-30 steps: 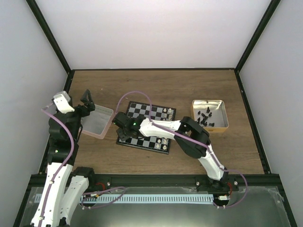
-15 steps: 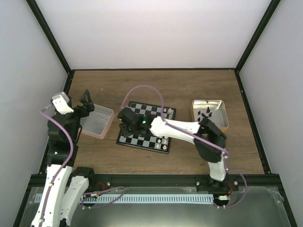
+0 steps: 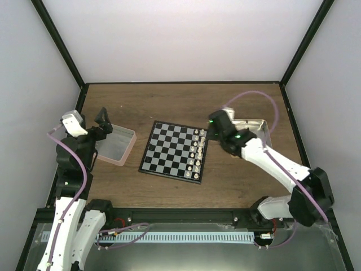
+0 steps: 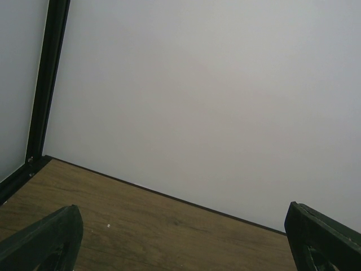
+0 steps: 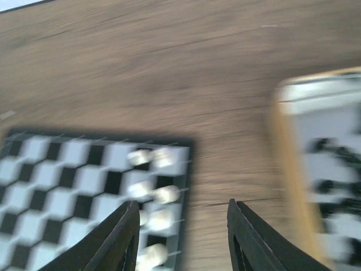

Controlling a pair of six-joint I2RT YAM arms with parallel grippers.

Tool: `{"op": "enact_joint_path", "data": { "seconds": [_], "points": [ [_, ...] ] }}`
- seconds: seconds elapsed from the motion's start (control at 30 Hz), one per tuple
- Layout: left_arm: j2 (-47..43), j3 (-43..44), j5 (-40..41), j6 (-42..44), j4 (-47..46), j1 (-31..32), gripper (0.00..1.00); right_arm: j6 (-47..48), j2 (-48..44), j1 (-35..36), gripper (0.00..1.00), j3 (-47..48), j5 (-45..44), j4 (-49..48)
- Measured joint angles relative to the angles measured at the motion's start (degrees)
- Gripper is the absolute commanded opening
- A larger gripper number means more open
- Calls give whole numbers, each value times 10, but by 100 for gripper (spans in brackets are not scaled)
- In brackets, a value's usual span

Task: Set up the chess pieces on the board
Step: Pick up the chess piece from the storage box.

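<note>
The board (image 3: pixel 172 149) lies mid-table with white chessmen (image 3: pixel 197 149) in two files along its right side. My right gripper (image 3: pixel 214 131) hovers over the gap between the board's right edge and the tan tray (image 3: pixel 263 123). In the right wrist view, blurred by motion, its fingers (image 5: pixel 127 234) stand open with nothing between them, with the board (image 5: pixel 67 169) at lower left. Black chess pieces (image 5: pixel 333 186) lie in the tray (image 5: pixel 287 169) at the right. My left gripper (image 3: pixel 103 119) hangs open and empty over the far left, facing the back wall.
A pink-rimmed clear box (image 3: pixel 117 145) sits left of the board, under the left gripper. The right arm (image 3: pixel 265 158) crosses over the tray and hides most of it. Walls with black corner posts (image 3: pixel 59 51) enclose the table.
My right gripper has swung from the board's left side across to its right edge near the tray, and its jaws have opened. The left arm has not moved.
</note>
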State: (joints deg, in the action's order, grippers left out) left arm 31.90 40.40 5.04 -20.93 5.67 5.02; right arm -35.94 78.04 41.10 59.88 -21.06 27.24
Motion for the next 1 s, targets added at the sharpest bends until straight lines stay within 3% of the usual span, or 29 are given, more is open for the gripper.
{"op": "enact_joint_path", "data": {
  "seconds": [0.17,0.37,0.6,1.0],
  "points": [
    [0,0,-1,0,0,1,100,11,-56,-175,32,-77,5,-3],
    [-5,0,-1,0,0,2,100,49,8,-299,23,-103,81,-56],
    [-6,0,-1,0,0,2,100,72,144,-318,18,-73,127,-98],
    [-5,0,-2,1,0,2,100,76,222,-323,20,-29,110,-122]
  ]
}}
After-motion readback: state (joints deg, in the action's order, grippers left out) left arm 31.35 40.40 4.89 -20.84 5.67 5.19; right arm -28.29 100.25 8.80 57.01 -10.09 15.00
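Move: The small black pawn the right hand goes for stands in the orange-rimmed storage box, about 9 cm ahead, 17 cm right and 16 cm below the hand. A black bishop lies some 5 cm right of the pawn and 2 cm farther out, another lying black piece 3 cm right and 1 cm nearer. The chessboard's middle is roughly level fore-and-aft, 13 cm left and 17 cm down. From the left hand the pawn is about 13 cm ahead, 56 cm right, 34 cm below. Sweeping fast to its right, about 17 cm, and away from the chessboard, the empty right hand then sinks some 14 cm into the storage box, easing forward roughly 9 cm as it goes. The wrist swings about 20 degrees clockwise and the fingers tip some 15 degrees further down, while their gap narrows by about half around the standing pawn without shutting on it. ##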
